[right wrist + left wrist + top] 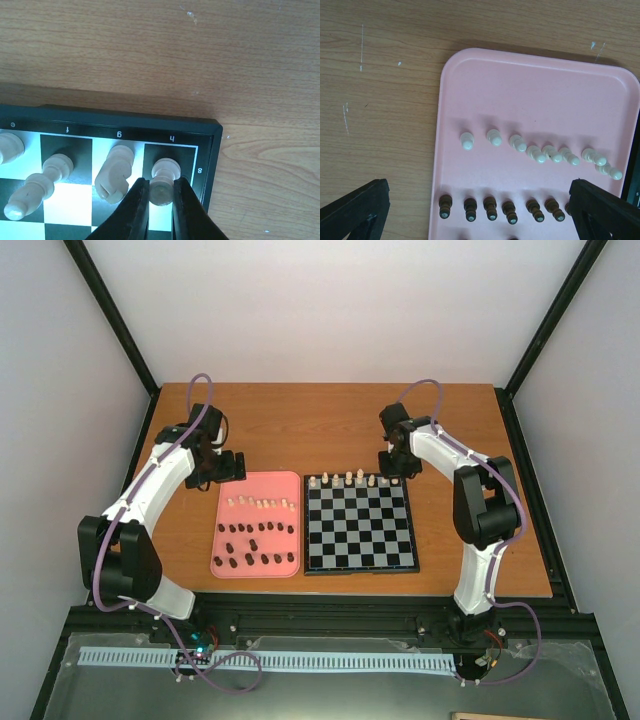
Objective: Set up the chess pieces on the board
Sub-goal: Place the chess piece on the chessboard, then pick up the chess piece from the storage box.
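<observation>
The board (pixel 360 568) lies right of centre, with several cream chess pieces (pixel 348 478) along its far row. My right gripper (pixel 161 192) is shut on a small cream piece (pixel 164 175) that stands on the black corner square marked h and 8. A cream knight (pixel 115 172) stands on the square to its left, and a taller cream piece (pixel 37 187) stands beyond that. My left gripper (pixel 480 215) hangs open over the pink tray (pixel 535 90), above a row of cream pieces (pixel 540 154) and a row of dark pieces (pixel 490 207). Nothing is between its fingers (pixel 355 210).
The pink tray (pixel 258 574) sits directly left of the board, both near the table's front edge. Bare wooden table (pixel 330 420) stretches behind them. The board's raised black rim (pixel 125 122) runs just past the held piece.
</observation>
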Available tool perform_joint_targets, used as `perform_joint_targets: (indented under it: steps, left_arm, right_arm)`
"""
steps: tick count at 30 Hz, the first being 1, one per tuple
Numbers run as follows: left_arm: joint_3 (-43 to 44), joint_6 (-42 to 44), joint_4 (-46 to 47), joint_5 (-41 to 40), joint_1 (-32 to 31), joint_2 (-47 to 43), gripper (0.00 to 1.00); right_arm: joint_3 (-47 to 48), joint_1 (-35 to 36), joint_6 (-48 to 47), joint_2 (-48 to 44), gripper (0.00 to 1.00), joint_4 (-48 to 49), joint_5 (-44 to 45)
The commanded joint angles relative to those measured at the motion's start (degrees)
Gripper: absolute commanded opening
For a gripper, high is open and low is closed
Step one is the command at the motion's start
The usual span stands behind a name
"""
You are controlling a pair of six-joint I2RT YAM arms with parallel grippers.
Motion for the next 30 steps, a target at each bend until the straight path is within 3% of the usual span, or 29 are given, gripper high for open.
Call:
perform_joint_targets:
  steps: [1,7,11,18,22,30]
  left_arm:
    - [0.64,1.08,0.84,0.55,0.2,-0.99,1.0]
    - [0.71,1.18,0.98,0.62,0.25,-0.52,1.0]
    - [0.98,1.16,1.0,0.62,0.25,-0.44,1.0]
    - [0.9,1.3,0.94,0.72,0.25,-0.61,1.0]
    - [0.9,1.17,0.74,0.4,0.25,-0.88,1.0]
    - [0.75,1.17,0.5,0.16,0.25,-1.22,1.0]
  right_arm:
    - [0.38,-0.38,-0.3,1.99,0.03,0.42,1.06]
    - [0.11,-0.43,-0.22,1.73,0.04,0.1,0.92]
    - [-0.13,-0.42,-0.08,0.92,0.15,-0.03,0.91]
    - [0.3,-0.38,-0.12,-0.64,0.21,-0.68,0.93]
    - [1.5,-0.4,-0.12,-2.08,0.29,-1.64,0.19]
    - [5.18,-0.41,-0.25,-4.68,0.54,-5.12,0.64]
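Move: The white rook is still pinched in the right fingers over the h8 corner square, its middle about 1 cm straight below the hand point. Level with it, the white knight stands some 2 cm to that hand's left and the white bishop some 5 cm to its left. From the idle left hand the rook lies about 31 cm right, 7 cm ahead and 10 cm lower. The right hand stays put, opens to about half to let go of the rook, then rises about 2 cm. ##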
